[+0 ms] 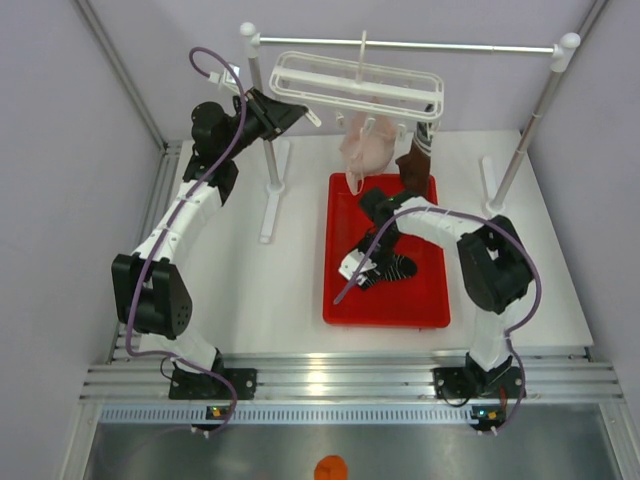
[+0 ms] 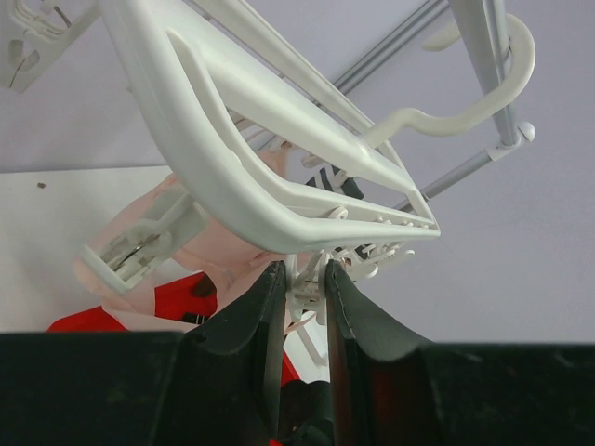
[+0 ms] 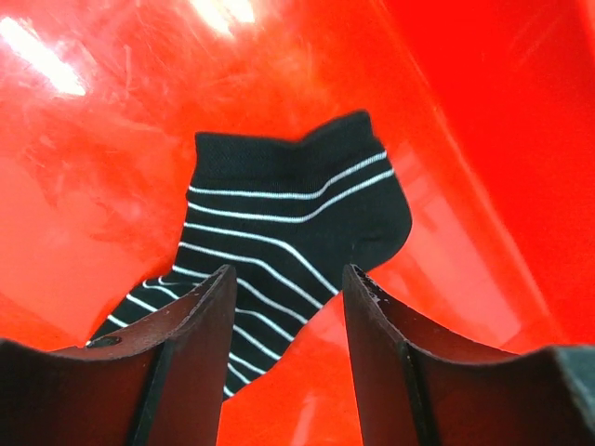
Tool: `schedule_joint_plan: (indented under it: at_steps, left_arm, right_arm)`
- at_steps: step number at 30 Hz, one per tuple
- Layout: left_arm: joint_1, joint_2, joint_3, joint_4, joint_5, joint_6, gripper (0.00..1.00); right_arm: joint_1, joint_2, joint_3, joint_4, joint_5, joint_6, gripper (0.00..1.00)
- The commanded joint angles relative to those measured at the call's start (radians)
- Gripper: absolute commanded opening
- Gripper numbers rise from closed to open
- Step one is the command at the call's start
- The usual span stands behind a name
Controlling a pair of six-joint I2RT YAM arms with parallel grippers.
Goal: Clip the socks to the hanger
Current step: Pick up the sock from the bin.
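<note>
The white hanger (image 1: 355, 85) hangs from the stand's crossbar. My left gripper (image 1: 300, 112) is raised to its left end; in the left wrist view this gripper (image 2: 304, 271) is shut on a small white peg (image 2: 302, 295) under the hanger frame (image 2: 232, 158). A dark brown sock (image 1: 415, 160) hangs from the hanger's right side. A black sock (image 1: 395, 268) with thin white stripes lies flat in the red tray (image 1: 340, 300). My right gripper (image 3: 288, 279) is open just above this sock (image 3: 279, 223), with nothing between its fingers.
A pale pink fabric item (image 1: 365, 145) hangs from the hanger beside the brown sock. The stand's metal crossbar (image 1: 450, 46) rests on white posts at the back. The red tray's wall (image 3: 483, 139) rises to the right of the right gripper.
</note>
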Motion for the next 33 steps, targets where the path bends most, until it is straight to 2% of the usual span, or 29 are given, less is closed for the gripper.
schedule_joint_plan:
  at_steps: [1, 10, 13, 15, 16, 19, 20, 25, 29, 33]
  left_arm:
    - [0.003, -0.020, 0.014, 0.042, 0.014, 0.008, 0.00]
    - [0.008, -0.019, 0.009, 0.047, 0.016, 0.002, 0.00]
    - [0.009, -0.017, 0.015, 0.044, 0.017, 0.004, 0.00]
    - [0.009, -0.017, 0.015, 0.044, 0.016, 0.004, 0.00]
    - [0.011, -0.017, 0.015, 0.045, 0.017, 0.004, 0.00]
    - [0.009, -0.017, 0.009, 0.048, 0.017, 0.004, 0.00]
    - [0.012, -0.016, 0.008, 0.048, 0.017, 0.004, 0.00]
    - [0.014, -0.016, 0.005, 0.051, 0.019, 0.004, 0.00]
    - [0.014, -0.014, 0.005, 0.059, 0.022, 0.001, 0.00]
    - [0.014, -0.014, -0.003, 0.067, 0.022, -0.001, 0.00]
  right_arm:
    - [0.034, -0.026, 0.034, -0.030, -0.013, -0.070, 0.49]
    - [0.083, 0.069, 0.069, -0.042, 0.062, -0.063, 0.48]
    - [0.081, 0.110, 0.082, -0.067, 0.093, -0.040, 0.43]
    - [0.081, 0.126, 0.076, -0.068, 0.105, -0.027, 0.33]
    - [0.083, 0.127, 0.071, -0.068, 0.108, -0.015, 0.25]
    - [0.084, 0.126, 0.045, -0.045, 0.107, 0.034, 0.12]
    - [0.083, 0.120, 0.039, -0.028, 0.101, 0.048, 0.02]
    - [0.023, 0.049, 0.069, -0.001, -0.056, 0.215, 0.00]
    - [-0.044, -0.034, 0.105, 0.036, -0.238, 0.331, 0.00]
    - [-0.103, -0.103, 0.093, 0.138, -0.367, 0.504, 0.00]
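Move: The black-and-white striped sock lies on the bin floor almost right under the right fingers; its middle is about 2 cm below, 2 cm to their right and 1 cm back. The bin's left wall is some 10 cm to the hand's left, level with it, and the other striped sock about 10 cm ahead and 8 cm to the right. From the left hand the sock lies roughly 18 cm back, 17 cm right and 39 cm below. The right hand sinks about 2 cm, shuts its fingers on the striped sock near the cuff, then rises some 4 cm. ##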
